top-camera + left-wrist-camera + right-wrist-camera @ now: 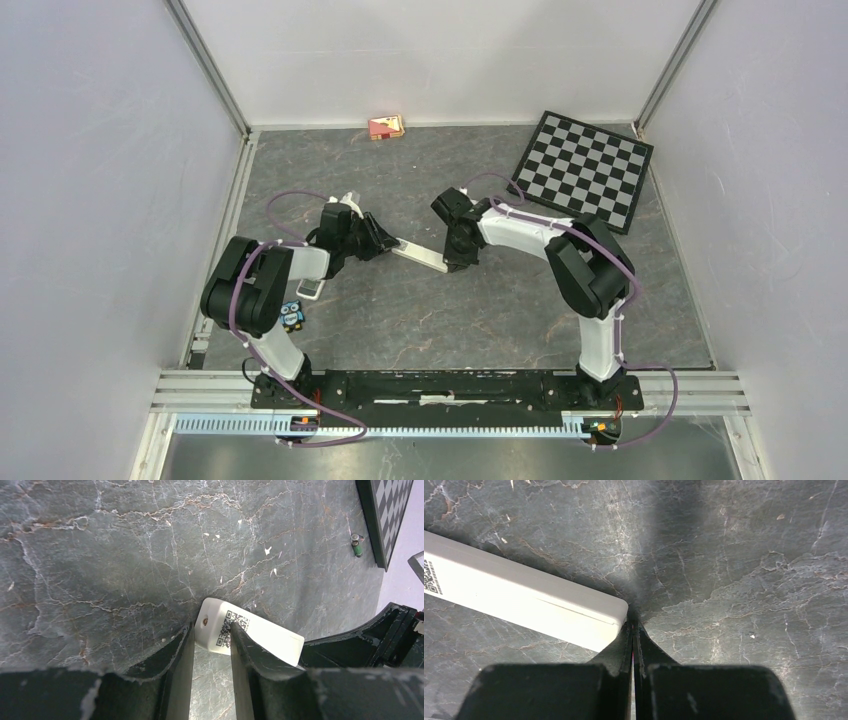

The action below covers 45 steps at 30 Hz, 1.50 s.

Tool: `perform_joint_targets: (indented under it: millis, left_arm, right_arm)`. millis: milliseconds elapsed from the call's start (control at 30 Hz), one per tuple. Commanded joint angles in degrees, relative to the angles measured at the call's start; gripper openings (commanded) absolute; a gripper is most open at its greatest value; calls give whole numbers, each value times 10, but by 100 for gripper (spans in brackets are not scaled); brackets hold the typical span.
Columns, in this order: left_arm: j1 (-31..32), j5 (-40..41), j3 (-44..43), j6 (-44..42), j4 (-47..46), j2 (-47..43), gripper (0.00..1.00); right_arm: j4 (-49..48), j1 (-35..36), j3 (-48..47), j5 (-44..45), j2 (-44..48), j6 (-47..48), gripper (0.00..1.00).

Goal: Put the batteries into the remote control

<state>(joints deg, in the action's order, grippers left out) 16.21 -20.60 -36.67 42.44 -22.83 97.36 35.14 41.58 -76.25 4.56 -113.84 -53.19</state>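
Observation:
The remote control (420, 255) is a slim white bar lying on the dark table between the two arms, its QR label (226, 625) facing up. My left gripper (211, 630) (388, 243) has its jaws drawn in on the remote's left end. One finger sits against the end corner and the other crosses the label. My right gripper (635, 626) (455, 262) is shut and holds nothing, its tips touching the corner of the remote's (524, 600) other end, where a thin seam runs. One of the batteries (356, 545), small, dark and greenish, lies beside the checkerboard's edge.
A black-and-white checkerboard (585, 170) lies tilted at the back right. A small red box (386, 127) sits against the back wall. A small pale object (311, 288) and an owl figure (291, 315) lie by the left arm. Walls enclose three sides.

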Motion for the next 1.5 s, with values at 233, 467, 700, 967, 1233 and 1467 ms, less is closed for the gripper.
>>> perform_joint_targets:
  millis: [233,467,700,967,1233,1467]
  left_arm:
    - [34,-117,14,41,10,22,38]
    - [32,-42,-9,25,113,-47,53]
    - [20,29,-74,-15,224,-98,67]
    - [4,106,-102,-37,338,-182,82]
    - [-39,189,-123,-65,466,-276,100]
    - [-93,247,-142,-98,558,-316,100]
  right_arm:
    - [-242,33,15,-19,-126,-31,0]
    - [-293,30,128,27,-21,30,0]
    - [-343,5,267,21,126,140,22]
    - [-369,1,273,-12,203,382,64]
    - [-398,3,214,-188,159,603,78]
    - [-397,11,170,-164,79,655,86]
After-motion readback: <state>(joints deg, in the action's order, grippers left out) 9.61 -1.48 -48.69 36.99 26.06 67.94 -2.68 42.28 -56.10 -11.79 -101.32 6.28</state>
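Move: Between the two hands lies the white remote control, back side up: its middle is about 5 cm right, 2 cm back and 1 cm below the left hand, which holds its far-left end. From the right hand the middle is about 6 cm left and 3 cm ahead, at much the same height. The button remote lies some 14 cm left and 6 cm back of the left hand; the loose batteries lie about 16 cm right and 12 cm ahead of the right hand. Keeping its shut fingertips against the lid end of the remote control, the right hand stays put briefly, then comes away up and slightly right, opens wide, and swings back left over the lid end, rising about 4 cm in all and turning some 60 degrees counter-clockwise. The left hand first holds the other end, then opens fully, lets go and climbs about 11 cm while going as far left, towards the button remote. ##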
